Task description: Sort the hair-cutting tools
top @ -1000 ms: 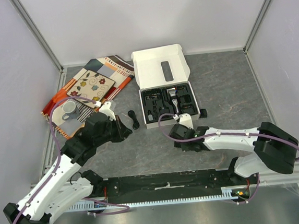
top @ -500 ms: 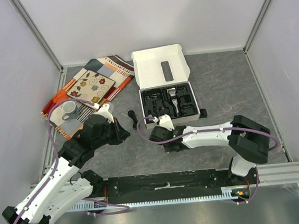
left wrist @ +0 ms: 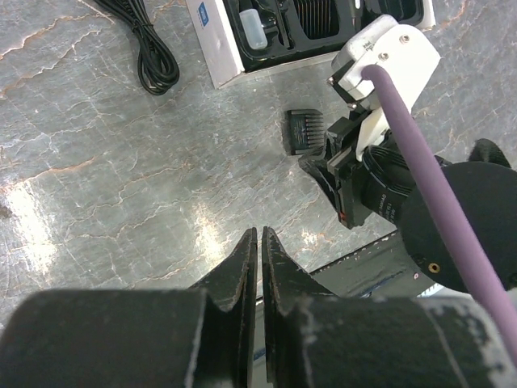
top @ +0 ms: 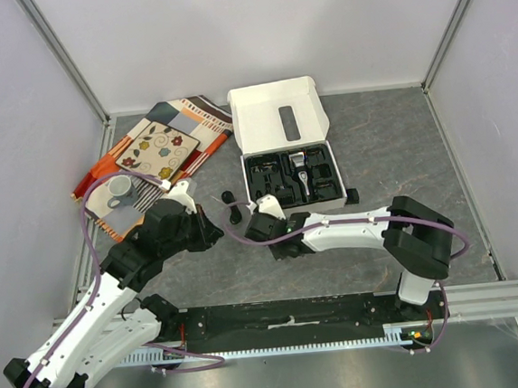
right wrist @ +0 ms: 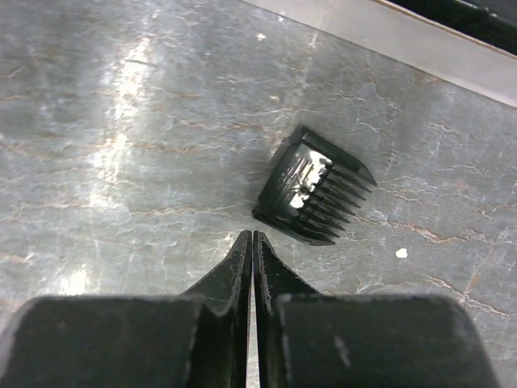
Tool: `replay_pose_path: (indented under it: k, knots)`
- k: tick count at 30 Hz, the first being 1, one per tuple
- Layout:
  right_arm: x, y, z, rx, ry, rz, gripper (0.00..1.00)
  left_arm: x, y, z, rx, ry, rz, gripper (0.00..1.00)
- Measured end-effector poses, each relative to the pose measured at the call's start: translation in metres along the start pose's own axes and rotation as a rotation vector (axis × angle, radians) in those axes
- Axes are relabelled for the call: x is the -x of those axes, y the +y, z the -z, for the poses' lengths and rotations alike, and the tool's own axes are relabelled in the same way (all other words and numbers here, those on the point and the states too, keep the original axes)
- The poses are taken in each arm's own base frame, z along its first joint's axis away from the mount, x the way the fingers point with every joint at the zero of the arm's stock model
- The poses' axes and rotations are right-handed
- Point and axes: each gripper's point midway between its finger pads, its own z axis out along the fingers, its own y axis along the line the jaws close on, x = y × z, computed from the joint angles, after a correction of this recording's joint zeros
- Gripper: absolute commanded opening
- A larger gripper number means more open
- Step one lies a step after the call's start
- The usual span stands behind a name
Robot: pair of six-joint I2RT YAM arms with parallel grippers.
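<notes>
A black comb attachment (right wrist: 313, 187) lies flat on the grey table just beyond the tips of my right gripper (right wrist: 253, 234), which is shut and empty. The same comb (left wrist: 305, 131) shows in the left wrist view beside the right wrist. My right gripper (top: 251, 231) hovers off the box's front left corner. My left gripper (left wrist: 259, 230) is shut on nothing over bare table, left of it (top: 217, 234). The black-and-silver clipper (top: 299, 166) rests in the box's black tray. A coiled black cord (top: 233, 207) lies left of the box.
The open white box (top: 278, 115) stands at the back centre with its lid up. A small black piece (top: 352, 196) lies by its right front corner. A patterned cloth (top: 155, 149) with a white cup (top: 119, 188) is at the back left.
My right arm has swung left along the box's front, from about its middle to near its left corner, staying shut. The left arm has barely moved.
</notes>
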Motion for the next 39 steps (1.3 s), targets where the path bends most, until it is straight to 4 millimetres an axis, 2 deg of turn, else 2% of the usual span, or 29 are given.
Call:
replay_pose_path:
  k: [3,4,6,7,10,13,18,23,25,28,31,33,39]
  knots:
    - [0.001,0.006,0.009,0.044,0.012,0.042,0.28,0.0,0.0,0.0,0.0,0.0,0.0,0.1]
    - [0.001,0.007,0.015,0.06,0.015,0.062,0.41,0.0,0.0,0.0,-0.001,0.0,0.0,0.1]
    - [0.002,0.011,0.03,0.102,0.017,0.104,0.52,0.0,0.0,0.0,-0.001,0.0,0.0,0.11]
    - [0.005,0.011,0.039,0.12,0.01,0.13,0.63,0.0,0.0,0.0,-0.001,0.0,0.0,0.1]
    - [0.018,0.008,0.067,0.159,-0.036,0.193,0.75,0.0,0.0,0.0,-0.002,-0.001,0.0,0.11]
    - [0.032,-0.005,0.086,0.161,-0.086,0.244,0.82,0.001,-0.001,0.001,-0.003,-0.002,0.0,0.11]
    - [0.038,-0.027,0.089,0.133,-0.124,0.367,0.82,0.001,-0.001,0.001,-0.003,-0.002,0.0,0.11]
    - [0.032,-0.045,0.075,0.148,-0.103,0.497,0.82,0.001,-0.001,0.0,-0.003,0.001,0.0,0.1]
    - [0.039,-0.058,0.067,0.164,-0.09,0.505,0.82,0.0,-0.001,0.0,-0.003,0.002,0.0,0.1]
    - [0.047,-0.067,0.056,0.215,-0.082,0.53,0.81,0.0,-0.002,0.0,-0.006,0.003,0.0,0.1]
    - [0.04,-0.06,0.043,0.299,-0.041,0.606,0.82,0.0,-0.002,0.0,-0.008,0.005,0.0,0.11]
    - [0.029,-0.05,0.035,0.373,-0.002,0.684,0.85,0.0,-0.002,0.0,-0.008,0.005,0.0,0.11]
    - [0.011,-0.037,0.028,0.499,0.04,0.823,0.88,0.001,-0.003,0.003,-0.013,-0.001,-0.001,0.11]
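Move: The clipper comb lies just off the right hand's shut fingertips, about 3 cm ahead, 1 cm to their right and 2 cm lower. The middle of the open tool box is about 17 cm ahead of that hand and 5 cm to its right, the black cable coil some 15 cm ahead and 11 cm to the left, both low on the table. For the idle left hand, the comb is roughly 14 cm to the right, 4 cm ahead and 17 cm below. Straight up first: the right hand climbs about 10 cm above the comb, drawing back a little at the start as its shut fingers spread nearly wide. It then swings right and forward over the table, and sinks some 6 cm while easing back, turning about 55 degrees counter-clockwise all along. It ends about 4 cm to the right of its start, open and above the table, with no touch on the comb. ##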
